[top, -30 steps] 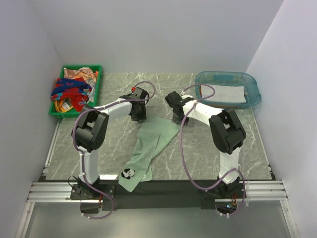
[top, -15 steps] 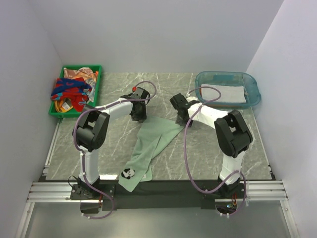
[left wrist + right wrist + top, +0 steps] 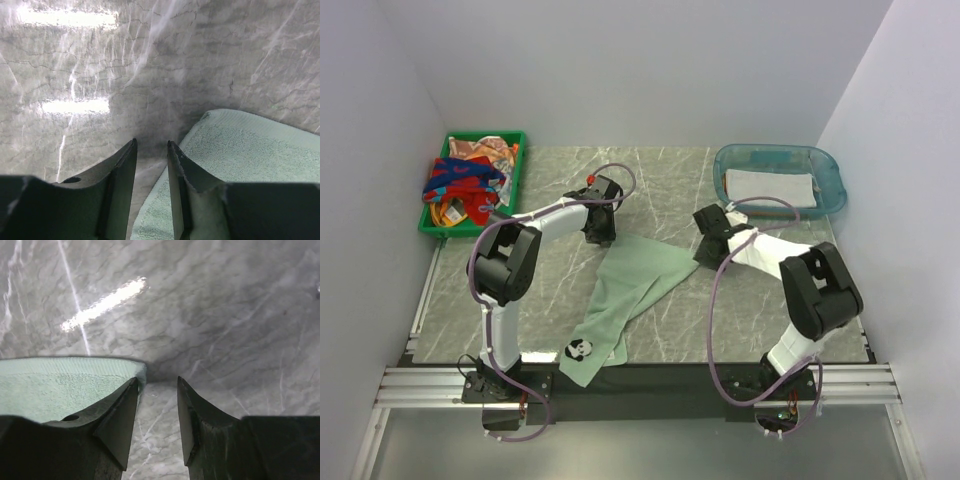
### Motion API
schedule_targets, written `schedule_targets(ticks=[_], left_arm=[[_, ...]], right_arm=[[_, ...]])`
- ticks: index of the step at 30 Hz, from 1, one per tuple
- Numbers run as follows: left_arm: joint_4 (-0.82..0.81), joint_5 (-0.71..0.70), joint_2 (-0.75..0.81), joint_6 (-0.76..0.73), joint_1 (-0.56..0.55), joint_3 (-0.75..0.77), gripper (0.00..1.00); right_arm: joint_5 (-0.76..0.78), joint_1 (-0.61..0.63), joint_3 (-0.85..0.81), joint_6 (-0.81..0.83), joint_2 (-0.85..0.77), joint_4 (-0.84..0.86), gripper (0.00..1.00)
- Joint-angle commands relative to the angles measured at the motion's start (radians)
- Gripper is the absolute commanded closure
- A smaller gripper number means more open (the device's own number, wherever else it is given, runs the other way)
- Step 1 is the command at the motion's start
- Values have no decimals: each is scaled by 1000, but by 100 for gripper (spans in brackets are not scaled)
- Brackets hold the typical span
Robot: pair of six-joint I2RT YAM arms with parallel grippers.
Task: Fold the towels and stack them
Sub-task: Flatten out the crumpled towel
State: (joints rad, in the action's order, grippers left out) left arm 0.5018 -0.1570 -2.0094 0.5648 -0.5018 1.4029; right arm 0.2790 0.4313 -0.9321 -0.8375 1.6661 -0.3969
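Note:
A sage green towel (image 3: pixel 640 280) lies spread on the marble table, and its panda print (image 3: pixel 578 350) hangs over the near edge. My left gripper (image 3: pixel 603 238) stands low at the towel's far left corner. In the left wrist view that gripper (image 3: pixel 151 143) is open by a narrow gap; its right finger is over the green towel (image 3: pixel 250 150), whose edge runs under the gap. My right gripper (image 3: pixel 706 250) is at the far right corner. Seen from its wrist, it (image 3: pixel 157 379) is open, its left finger over the towel's corner (image 3: pixel 60 385) and bare marble between the jaws.
A green tray (image 3: pixel 485 134) at the back left holds a heap of red, blue and orange towels (image 3: pixel 465 180). A clear blue tub (image 3: pixel 835 190) at the back right holds a folded whitish towel (image 3: pixel 770 187). White walls close in the table.
My right arm has swung to the right and a little nearer, and the towel's far right corner now lies further right. The left arm has stayed put.

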Motion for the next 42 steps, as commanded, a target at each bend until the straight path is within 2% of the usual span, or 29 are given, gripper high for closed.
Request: schedule_targets(ticks=[1,9,14,31,37,40,42], left_arm=[[27,-6,-57,-6,-3,-4,63],[24,-1,-46,-5,-3,-5,63],[26,-1,-45,-5,-4,-4,63],[29,-9,-55,-3,-4,-4,63],[35,-22,-57,1,-3,-4,65],[29,-47,-8,6,2,-15,63],[26,-56,47,12,12,-27,60]], right_arm=[[-24,-28,49,-29,-63,125,55],[-66,-20,3,-6,-106,145,55],[-64,-5,-53,-6,-54,83,54],[-49,20,-1,-25,12,39,57],[-57,21,-4,5,55,75,74],[-60,21,-39,32,92,85,85],[-63,23,-69,55,118,98,97]])
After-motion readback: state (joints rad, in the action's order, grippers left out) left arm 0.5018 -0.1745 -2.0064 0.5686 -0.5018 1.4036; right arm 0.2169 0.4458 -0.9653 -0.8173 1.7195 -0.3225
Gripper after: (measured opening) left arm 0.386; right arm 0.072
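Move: The green towel's near right corner lies about 1 cm ahead and 1 cm left of the right hand, no more than 1 cm below it, by the hand's left finger. The towel's far left corner is some 17 cm left and 8 cm farther out than the hand, and the teal bin's middle about 22 cm ahead and 17 cm right. From the left hand the near right corner lies roughly 20 cm right and 5 cm back. The towel's near right corner is pinched by the right hand, which first rises about 3 cm while moving 2–3 cm forward and left, then sinks back onto the corner, returning some 2 cm towards the base. Its part-open fingers close nearly shut low at the table, and the hand then eases about 1 cm forward. The left hand stays, still part open, at the towel's far left edge. ##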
